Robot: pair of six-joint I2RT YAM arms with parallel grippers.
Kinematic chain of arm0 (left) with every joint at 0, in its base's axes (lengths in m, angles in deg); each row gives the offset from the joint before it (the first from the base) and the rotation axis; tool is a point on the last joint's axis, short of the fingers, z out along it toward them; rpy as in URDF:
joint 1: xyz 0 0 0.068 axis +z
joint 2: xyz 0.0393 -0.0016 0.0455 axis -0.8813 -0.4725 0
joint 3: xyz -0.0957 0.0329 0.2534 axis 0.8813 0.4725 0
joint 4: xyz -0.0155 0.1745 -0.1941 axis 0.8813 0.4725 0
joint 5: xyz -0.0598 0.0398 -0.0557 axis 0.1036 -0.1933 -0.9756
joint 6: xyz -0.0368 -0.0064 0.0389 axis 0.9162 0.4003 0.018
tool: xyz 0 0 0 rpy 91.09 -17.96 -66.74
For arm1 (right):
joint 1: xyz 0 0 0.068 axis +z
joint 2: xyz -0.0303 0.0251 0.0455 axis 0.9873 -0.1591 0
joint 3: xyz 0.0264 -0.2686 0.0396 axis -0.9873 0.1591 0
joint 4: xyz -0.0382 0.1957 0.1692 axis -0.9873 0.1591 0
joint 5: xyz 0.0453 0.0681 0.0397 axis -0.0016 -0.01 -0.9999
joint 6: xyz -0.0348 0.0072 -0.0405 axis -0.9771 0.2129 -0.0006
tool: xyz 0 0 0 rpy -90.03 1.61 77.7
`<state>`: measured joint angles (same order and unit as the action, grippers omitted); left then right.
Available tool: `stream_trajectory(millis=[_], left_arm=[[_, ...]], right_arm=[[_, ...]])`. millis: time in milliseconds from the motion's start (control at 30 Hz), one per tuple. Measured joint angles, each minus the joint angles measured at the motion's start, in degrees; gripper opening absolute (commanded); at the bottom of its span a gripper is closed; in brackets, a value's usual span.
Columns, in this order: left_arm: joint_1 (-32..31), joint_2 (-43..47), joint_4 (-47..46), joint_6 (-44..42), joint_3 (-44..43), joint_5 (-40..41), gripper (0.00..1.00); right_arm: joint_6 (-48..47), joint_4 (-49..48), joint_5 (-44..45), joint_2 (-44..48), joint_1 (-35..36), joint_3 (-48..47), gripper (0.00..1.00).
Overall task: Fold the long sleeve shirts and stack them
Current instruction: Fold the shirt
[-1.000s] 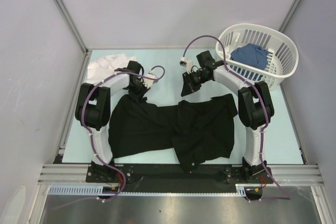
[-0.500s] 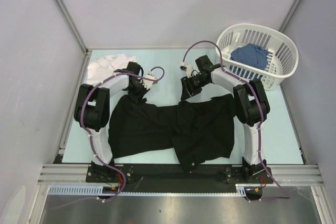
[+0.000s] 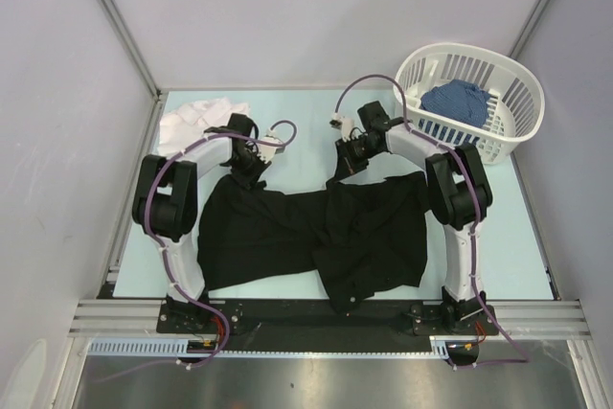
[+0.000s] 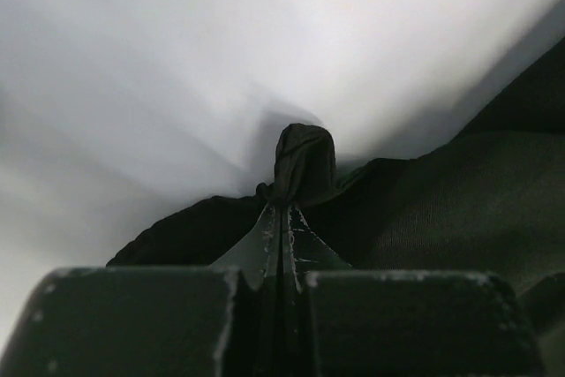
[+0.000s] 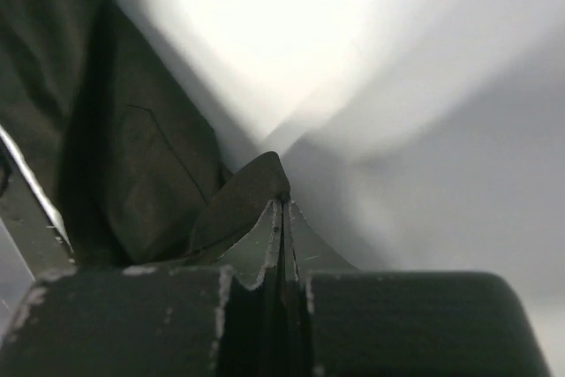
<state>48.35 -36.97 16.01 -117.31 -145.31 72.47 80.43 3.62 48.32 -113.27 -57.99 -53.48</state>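
A black long sleeve shirt (image 3: pixel 316 237) lies spread and rumpled across the middle of the table. My left gripper (image 3: pixel 251 171) is shut on its far left edge; a bunch of black cloth (image 4: pixel 300 161) sticks out past the closed tips of the left gripper (image 4: pixel 282 211). At the shirt's far edge near the middle, my right gripper (image 3: pixel 343 168) is shut too. In the right wrist view a fold of black cloth (image 5: pixel 238 205) is pinched at the tips of the right gripper (image 5: pixel 282 205). A white long sleeve shirt (image 3: pixel 196 120) lies crumpled at the back left.
A white slatted basket (image 3: pixel 508 117) stands at the back right with a blue cloth (image 3: pixel 455 101) inside. Grey walls close in the pale table (image 3: pixel 306 126) on three sides. Both arms arch over the shirt's left and right ends.
My right gripper has dropped slightly toward the black shirt's far edge, and the right arm has shifted a little. The left arm and the shirt's body have stayed put.
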Motion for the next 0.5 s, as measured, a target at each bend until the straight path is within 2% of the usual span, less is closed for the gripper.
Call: stream_trajectory(millis=[300, 500], left_arm=[[6.4, 6.5, 1.2, 2.7, 0.0, -4.0, 0.00], [7.8, 8.5, 1.3, 2.8, 0.0, -4.5, 0.00]], right_arm=[[-0.7, -1.2, -1.8, 13.0, -2.4, -0.2, 0.01], [-2.3, -1.4, -2.4, 14.7, -3.8, -1.2, 0.00]])
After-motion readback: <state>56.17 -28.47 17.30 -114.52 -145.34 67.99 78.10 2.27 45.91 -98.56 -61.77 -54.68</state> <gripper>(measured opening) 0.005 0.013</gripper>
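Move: Both hands already pinch the far edge of the black shirt. The middle of its spread body lies about 11 cm back and 12 cm right of the left hand, roughly 12 cm back and 4 cm left of the right, 1 to 3 cm below either. The folded pale shirt lies some 13 cm ahead and 10 cm left of the left hand. The laundry basket stands about 28 cm right and 14 cm ahead of the right hand. Keeping their pinches on the black shirt's far edge, both hands lift it and draw apart. The right rises quickly, about 12 cm, drifting slightly forward and right while its fingers tilt some 20 degrees to point more forward; the left climbs roughly 5 cm and moves left, turning a little counter-clockwise, and both ease to a stop. ##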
